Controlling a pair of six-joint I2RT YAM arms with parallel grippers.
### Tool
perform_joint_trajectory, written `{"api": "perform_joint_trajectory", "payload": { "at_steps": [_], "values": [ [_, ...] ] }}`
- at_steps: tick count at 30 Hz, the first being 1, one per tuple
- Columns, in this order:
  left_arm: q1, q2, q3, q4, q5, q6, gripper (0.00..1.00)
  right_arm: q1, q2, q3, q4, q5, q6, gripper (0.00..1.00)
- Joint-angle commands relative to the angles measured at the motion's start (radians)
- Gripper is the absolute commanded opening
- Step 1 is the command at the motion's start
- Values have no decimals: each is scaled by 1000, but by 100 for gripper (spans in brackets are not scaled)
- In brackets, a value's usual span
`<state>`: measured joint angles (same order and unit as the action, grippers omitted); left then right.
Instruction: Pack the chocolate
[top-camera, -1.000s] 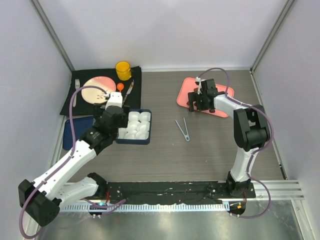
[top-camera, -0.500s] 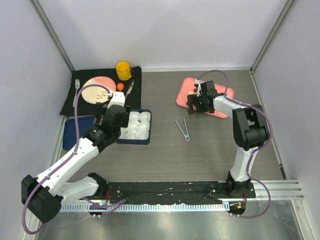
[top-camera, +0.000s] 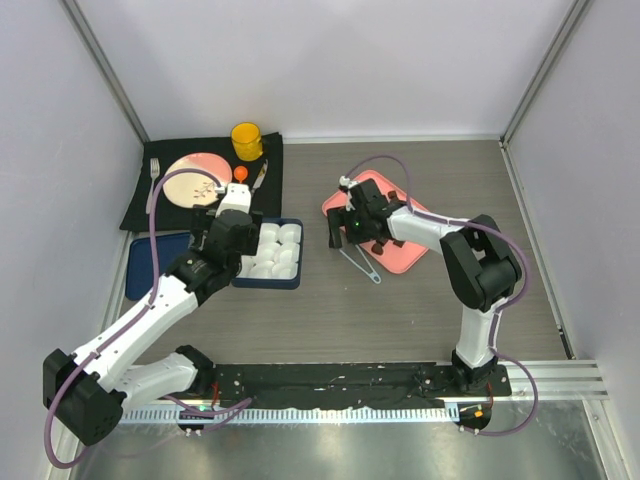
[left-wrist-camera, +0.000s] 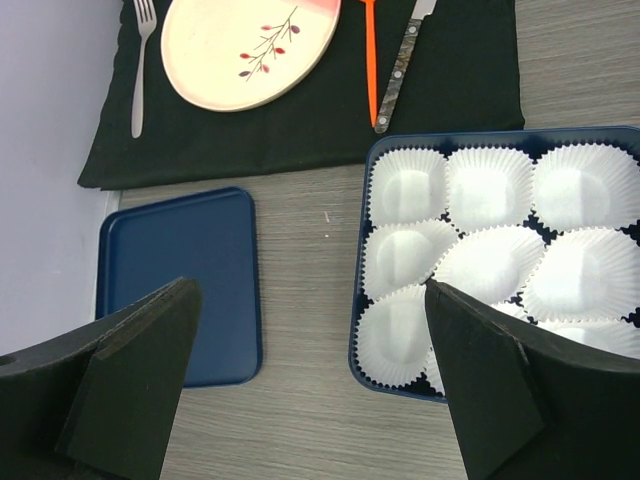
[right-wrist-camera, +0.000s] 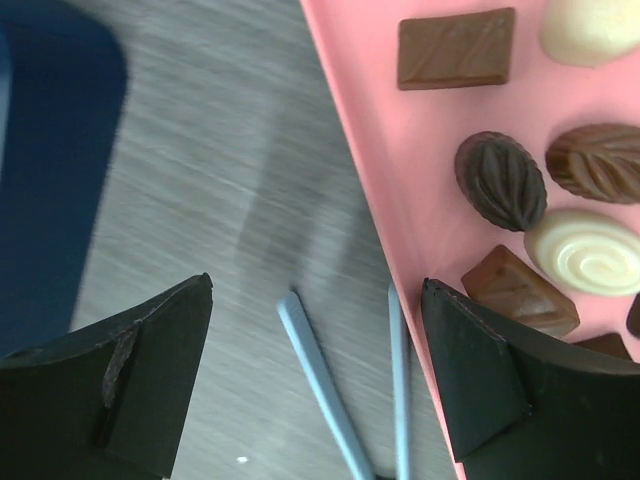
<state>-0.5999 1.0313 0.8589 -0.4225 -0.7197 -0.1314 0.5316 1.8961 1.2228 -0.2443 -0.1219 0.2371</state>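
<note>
Several chocolate pieces, dark brown (right-wrist-camera: 500, 180) and cream-white (right-wrist-camera: 585, 250), lie on a pink tray (right-wrist-camera: 400, 170). In the top view the pink tray (top-camera: 405, 245) sits askew at centre right. My right gripper (top-camera: 345, 228) hovers over its left edge. Its jaws (right-wrist-camera: 316, 290) are open, one finger above bare table, the other over the tray's rim. Pale blue tweezers (right-wrist-camera: 325, 380) lie between them, one prong against the tray. My left gripper (left-wrist-camera: 310, 290) is open and empty above the gap between a blue lid (left-wrist-camera: 180, 280) and a blue box (left-wrist-camera: 360, 300) of white paper cups (left-wrist-camera: 405, 185).
At the back left a black mat (top-camera: 145, 200) holds a plate (top-camera: 195, 180), fork (top-camera: 154, 172), knife (top-camera: 258, 180) and a yellow cup (top-camera: 247, 140). The tweezers (top-camera: 368, 268) lie between box (top-camera: 299, 250) and tray. Enclosure walls close in on the left, right and back.
My right gripper swept left and toward the near edge, and the pink tray slid and turned with it until it met the tweezers. The left arm shifted only slightly.
</note>
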Motion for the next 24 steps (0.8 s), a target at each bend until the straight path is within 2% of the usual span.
{"api": "perform_joint_trajectory", "payload": {
  "at_steps": [1, 8, 15, 20, 24],
  "values": [
    [5, -8, 12, 28, 9, -25, 100, 39, 21, 55, 11, -47, 85, 89],
    [5, -8, 14, 24, 20, -31, 100, 90, 18, 81, 5, -35, 77, 89],
    [3, -2, 15, 21, 22, -42, 100, 116, -126, 23, -42, 86, -7, 84],
    [5, 7, 19, 19, 25, -48, 100, 151, -199, -66, -81, 102, -79, 70],
    [5, 15, 22, 16, 34, -51, 100, 154, -229, -160, -79, 100, -93, 54]
  ]
}}
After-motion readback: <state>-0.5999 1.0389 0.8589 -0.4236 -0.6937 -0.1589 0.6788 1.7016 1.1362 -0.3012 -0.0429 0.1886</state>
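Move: Just inside the pink tray's left rim, the right hand is low between its open fingers; the tray's middle lies some 5 cm ahead, 5 cm to the right and about 2 cm below. The tongs' middle is about 4 cm back and 3 cm right, right under the rim. The navy box of paper cups is centred roughly 16 cm left and 2 cm back. From the raised left hand, the tray is about 10 cm ahead, 30 cm right and 18 cm down. Dragging on leftwards, the right hand keeps its right finger hooked inside the tray's left rim and draws it some 3.5 cm towards the box, slowing as it goes. It then lifts off the rim, up and back about 4 cm each, over the tongs, while the fingers close partway and the wrist turns slightly counter-clockwise. ##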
